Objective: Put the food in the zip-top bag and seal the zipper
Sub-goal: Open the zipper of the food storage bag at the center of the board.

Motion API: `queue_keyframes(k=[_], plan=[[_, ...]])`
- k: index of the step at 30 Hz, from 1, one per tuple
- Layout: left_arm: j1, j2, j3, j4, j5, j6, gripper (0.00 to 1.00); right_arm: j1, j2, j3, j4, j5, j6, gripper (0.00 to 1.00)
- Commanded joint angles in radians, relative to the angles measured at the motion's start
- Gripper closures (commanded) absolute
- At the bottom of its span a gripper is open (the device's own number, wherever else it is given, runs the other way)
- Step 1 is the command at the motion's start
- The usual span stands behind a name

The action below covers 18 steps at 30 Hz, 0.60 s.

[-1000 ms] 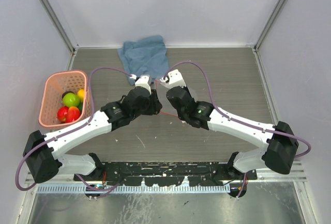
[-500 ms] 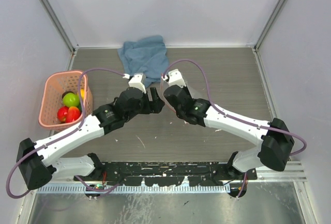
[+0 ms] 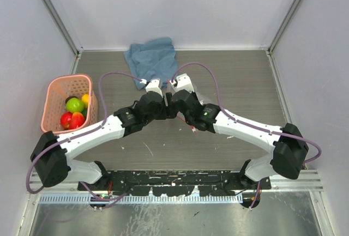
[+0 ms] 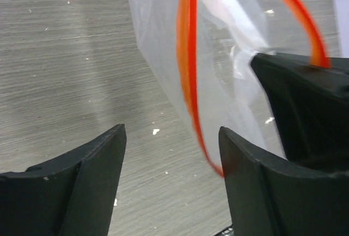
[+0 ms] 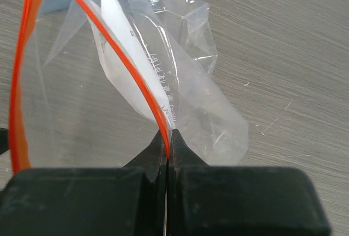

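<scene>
The zip-top bag (image 5: 191, 100) is clear plastic and hangs off the table from my right gripper (image 5: 166, 138), which is shut on its red-orange zipper (image 5: 131, 78). My left gripper (image 4: 172, 138) stands open just beside the bag. The zipper (image 4: 188, 72) loops down close to its right finger, with only table between the jaws. In the top view both grippers meet at mid-table and hide most of the bag; a bit of red strip (image 3: 191, 128) shows. The food, green (image 3: 74, 104), red (image 3: 71, 120) and yellow (image 3: 85, 98) fruits, lies in the basket.
The pink lattice basket (image 3: 52, 91) stands at the left edge of the table. A crumpled blue cloth (image 3: 152, 56) lies at the back, just beyond the two grippers. Grey walls close in the table on three sides.
My left gripper has opened, drawn back to the left, then come back up against the right gripper. The right gripper has stayed shut on the zipper and shifted slightly left.
</scene>
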<state>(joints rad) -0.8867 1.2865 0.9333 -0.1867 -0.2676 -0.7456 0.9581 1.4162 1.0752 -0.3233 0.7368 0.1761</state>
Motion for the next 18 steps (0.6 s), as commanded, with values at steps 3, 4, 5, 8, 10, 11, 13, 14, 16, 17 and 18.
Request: queue_keyframes(k=[3, 4, 5, 8, 10, 11, 13, 14, 16, 17, 18], plan=[[0.009, 0.071, 0.07, 0.053, -0.056, 0.028, 0.5, -0.002, -0.049, 0.051, 0.007, 0.027, -0.005, 0.99], [0.009, 0.074, 0.073, 0.042, -0.06, 0.033, 0.57, -0.003, -0.054, 0.051, 0.002, 0.049, -0.013, 0.99], [0.009, 0.073, 0.077, 0.029, -0.065, 0.039, 0.63, -0.002, -0.061, 0.05, -0.002, 0.073, -0.021, 0.99], [0.009, 0.061, 0.08, -0.013, -0.081, 0.05, 0.73, -0.005, -0.084, 0.044, -0.005, 0.155, -0.054, 0.99], [0.009, 0.05, 0.08, -0.041, -0.095, 0.06, 0.79, -0.012, -0.097, 0.043, -0.004, 0.198, -0.075, 0.99], [0.008, 0.048, 0.083, -0.059, -0.099, 0.064, 0.81, -0.016, -0.104, 0.043, -0.005, 0.212, -0.083, 0.99], [0.009, 0.041, 0.091, -0.097, -0.105, 0.072, 0.86, -0.028, -0.116, 0.043, -0.002, 0.229, -0.092, 0.99], [0.008, 0.04, 0.096, -0.115, -0.106, 0.079, 0.87, -0.033, -0.123, 0.043, -0.001, 0.23, -0.093, 0.99], [0.008, 0.037, 0.106, -0.155, -0.112, 0.09, 0.89, -0.046, -0.132, 0.042, 0.001, 0.232, -0.095, 0.99], [0.009, 0.034, 0.111, -0.171, -0.118, 0.095, 0.89, -0.056, -0.133, 0.041, 0.002, 0.232, -0.095, 1.0], [0.009, 0.032, 0.117, -0.185, -0.124, 0.101, 0.89, -0.067, -0.134, 0.039, 0.0, 0.233, -0.095, 1.0]])
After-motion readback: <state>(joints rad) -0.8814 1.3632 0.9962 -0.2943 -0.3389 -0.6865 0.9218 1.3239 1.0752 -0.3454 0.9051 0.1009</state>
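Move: The loose zipper edge already hangs between my open left fingers, about 1 cm ahead of the left hand point, 1 cm to its right and 2 cm below. The zipper part shut in my right fingers is some 6 cm to the right of my left hand and 4 cm farther out; the bag's body hangs about 9 cm ahead of my left hand, 5 cm right and 6 cm below. From my right hand the loose edge is roughly 5 cm left, 3 cm back and 2 cm down. I sink my left hand about 2.5 cm, easing forward a little, and shut its fingers on the loose orange zipper edge, then draw that hand roughly 1.5 cm left while it rolls slightly, left side up. My right hand keeps its pinch on the other part of the zipper and, after a brief hold, pulls away to the right about 5 cm and up 4 cm, turning a little clockwise and tipping up. ##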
